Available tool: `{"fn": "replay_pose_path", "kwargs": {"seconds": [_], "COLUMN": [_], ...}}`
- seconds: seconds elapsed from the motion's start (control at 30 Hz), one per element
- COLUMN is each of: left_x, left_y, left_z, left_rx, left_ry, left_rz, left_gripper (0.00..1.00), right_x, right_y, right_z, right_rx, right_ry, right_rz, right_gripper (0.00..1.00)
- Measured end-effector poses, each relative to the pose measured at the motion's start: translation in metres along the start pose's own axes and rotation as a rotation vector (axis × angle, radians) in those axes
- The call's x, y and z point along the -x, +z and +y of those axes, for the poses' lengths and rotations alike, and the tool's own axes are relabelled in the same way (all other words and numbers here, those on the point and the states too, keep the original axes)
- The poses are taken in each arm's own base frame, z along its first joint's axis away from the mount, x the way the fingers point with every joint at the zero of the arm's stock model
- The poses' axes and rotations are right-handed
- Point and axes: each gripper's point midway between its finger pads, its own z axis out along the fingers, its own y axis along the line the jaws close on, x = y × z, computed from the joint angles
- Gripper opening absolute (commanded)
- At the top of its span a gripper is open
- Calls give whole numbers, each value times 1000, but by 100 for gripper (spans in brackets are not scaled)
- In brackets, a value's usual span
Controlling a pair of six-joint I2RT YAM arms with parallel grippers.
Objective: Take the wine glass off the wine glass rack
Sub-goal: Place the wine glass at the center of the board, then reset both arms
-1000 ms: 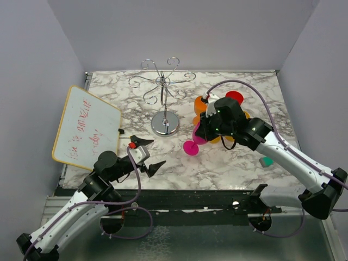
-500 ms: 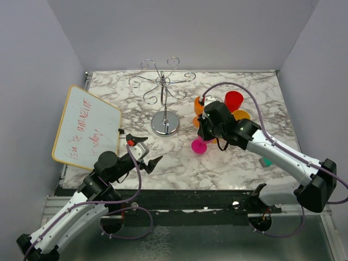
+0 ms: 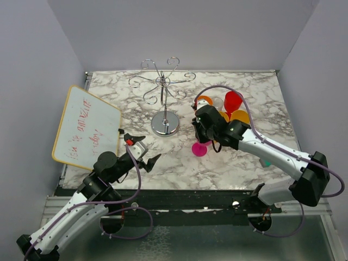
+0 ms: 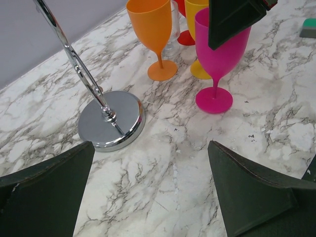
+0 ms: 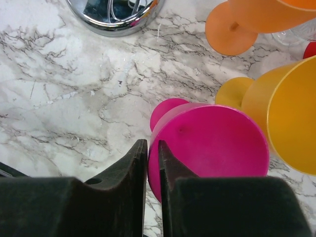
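The pink wine glass (image 3: 199,149) stands upright on the marble table, right of the wine glass rack (image 3: 165,124), whose wire arms are bare. My right gripper (image 3: 203,137) hangs over the glass's bowl (image 5: 212,143). One finger is inside the rim and one outside, with the jaws parted by a thin slit (image 5: 153,148). In the left wrist view the glass (image 4: 219,49) has its foot flat on the table, with a right finger (image 4: 232,19) dipping into it. My left gripper (image 3: 148,149) is open and empty (image 4: 150,148), high over the table in front of the rack's round base (image 4: 111,121).
Two orange glasses (image 3: 204,101), a red one (image 3: 233,100) and a yellow one (image 5: 291,113) crowd just behind and right of the pink glass. A whiteboard (image 3: 84,128) leans at the left edge. A teal block (image 3: 265,161) lies at the front right. Walls close three sides.
My right arm carried the pink glass a little right and turned a little over it, still tilted. Its jaws have parted slightly. The left arm barely shifted.
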Motion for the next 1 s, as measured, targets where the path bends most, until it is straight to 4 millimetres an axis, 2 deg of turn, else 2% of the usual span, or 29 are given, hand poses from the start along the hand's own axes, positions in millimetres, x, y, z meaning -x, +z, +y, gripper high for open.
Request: {"fn": "replay_pose_path", "kwargs": {"seconds": [0.17,0.33,0.4,0.57,0.7,0.77,0.87,1.0], "left_x": [0,1,2,8,35,48,54,46], "left_y": [-1,-2,-4,-16,-34,-42,-46,-36], "left_z": [3,9,15,48,74,83,92,99], "left_rx": [20,53,86,300,445,496,545,586], "left_ry": [0,-2,-10,-120,-157,-170,-183,-186], "left_rz": [-1,-3,-7,-6,-52,-83,-81,24], "left_gripper": [99,99,99,99,99,99,99,99], "right_x": [-2,3,9,42,76,85,93,95], "right_y": [2,-5,-15,-57,-98,-111,-121,-115], "right_z": [0,2,2,-4,-24,-35,-51,-78], "right_rx": [-1,15,30,51,-4,-45,-122,-233], "right_ry": [-23,-23,-17,22,85,112,144,179], "right_rz": [10,-8,-39,-205,-404,-466,-520,-514], "right_gripper": [27,46,49,72,84,87,90,92]}}
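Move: The right fingertips straddle the left side of the pink wine glass's rim; the middle of that glass lies about 4 cm right of this hand, 1 cm ahead and 8 cm below. From the same hand, the nearer yellow glass is 7 cm ahead and 11 cm right, the orange glass 13 ahead and 4 right, the rack's foot 12 ahead and 11 left. From the left hand, the pink glass lies about 8 cm ahead, 19 right and 10 below. Almost straight up, after the right fingers have widened around the rim of the pink glass: the hand comes free and climbs some 15 cm, then swings about 8 cm right towards the yellow glass, fingers opening nearly full and tipping up some 25 degrees with a clockwise turn. The open, empty left hand draws left, up and a little forward, away from the pink glass, turning counter-clockwise. ##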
